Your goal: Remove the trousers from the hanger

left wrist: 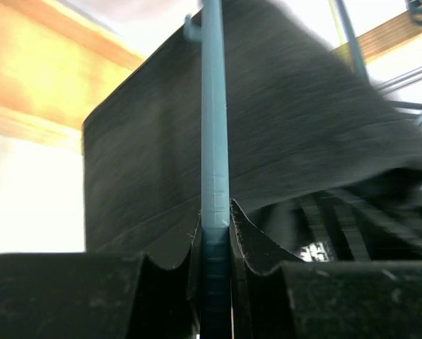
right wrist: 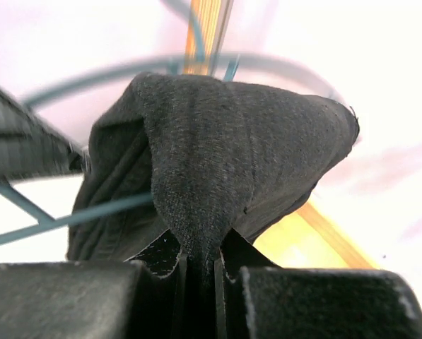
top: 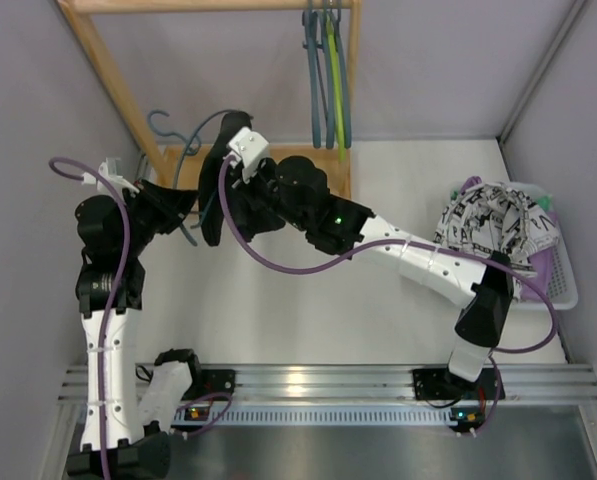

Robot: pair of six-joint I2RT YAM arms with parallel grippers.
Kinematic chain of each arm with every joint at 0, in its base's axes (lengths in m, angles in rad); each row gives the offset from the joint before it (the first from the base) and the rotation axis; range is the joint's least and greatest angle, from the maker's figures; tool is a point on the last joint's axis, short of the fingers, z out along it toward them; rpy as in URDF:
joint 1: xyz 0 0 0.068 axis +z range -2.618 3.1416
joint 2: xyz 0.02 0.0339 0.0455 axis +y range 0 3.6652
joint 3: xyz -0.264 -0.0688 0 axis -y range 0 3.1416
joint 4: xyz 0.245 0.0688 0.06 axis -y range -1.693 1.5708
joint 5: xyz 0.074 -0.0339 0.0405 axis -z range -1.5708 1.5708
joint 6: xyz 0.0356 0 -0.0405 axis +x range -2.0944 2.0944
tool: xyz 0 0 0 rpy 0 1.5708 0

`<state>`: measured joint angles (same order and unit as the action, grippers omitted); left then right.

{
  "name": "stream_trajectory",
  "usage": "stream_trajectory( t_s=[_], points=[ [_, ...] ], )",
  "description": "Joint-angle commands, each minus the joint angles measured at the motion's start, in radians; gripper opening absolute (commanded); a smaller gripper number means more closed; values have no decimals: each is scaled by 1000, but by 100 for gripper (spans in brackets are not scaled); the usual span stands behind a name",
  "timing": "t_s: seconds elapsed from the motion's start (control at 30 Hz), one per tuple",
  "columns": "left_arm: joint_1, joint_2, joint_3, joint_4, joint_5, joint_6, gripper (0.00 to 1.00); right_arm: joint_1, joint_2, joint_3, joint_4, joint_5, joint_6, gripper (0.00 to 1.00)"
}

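Observation:
The plain black trousers hang over a blue hanger in front of the wooden rack. My left gripper is shut on the hanger's blue bar, with the black cloth draped behind it. My right gripper is shut on a pinched fold of the black trousers at their top, and the thin blue hanger wire runs beside it. The white black-printed trousers and a bit of the purple ones lie in the basket at the right.
A white basket stands at the table's right edge. The wooden rack stands at the back, with several empty hangers on its rail. Grey walls close in left and right.

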<state>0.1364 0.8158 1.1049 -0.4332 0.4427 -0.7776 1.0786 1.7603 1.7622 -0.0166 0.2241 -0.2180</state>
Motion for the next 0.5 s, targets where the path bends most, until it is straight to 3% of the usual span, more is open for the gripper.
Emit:
stream_trajectory(
  t_s=[0.0,0.47],
  points=[
    [2,-9,-30,-27,-33,41,0,-11,-145,131,234,18,-21,0],
    [2,2,-103,-56,-19,107,0,-11,-211,252,305,41,-46,0]
  ],
)
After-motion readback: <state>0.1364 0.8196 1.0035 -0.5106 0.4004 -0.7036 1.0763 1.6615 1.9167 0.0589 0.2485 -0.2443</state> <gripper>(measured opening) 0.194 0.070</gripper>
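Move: Between the two grippers the trousers still hang on the blue hanger: their middle is about 7 cm ahead of the left hand and 7 cm to its right, at nearly the same height. The right hand already pinches them, with their middle some 4 cm ahead and 2 cm left. The hanger, gripped by the left hand, centres roughly 3 cm ahead and 6 cm left of the right hand. The rail's hangers are about 20 cm ahead and 17 cm right of that hand. Pulling the two apart, the right hand keeps its pinch on the trousers and lifts quickly, about 15 cm up with some 5 cm to its right, its fingers tipping upward by about 20 degrees. The left hand, still shut on the hanger, drops some 6 cm and tips its fingers down a little, drawing the hanger down out of the cloth. ##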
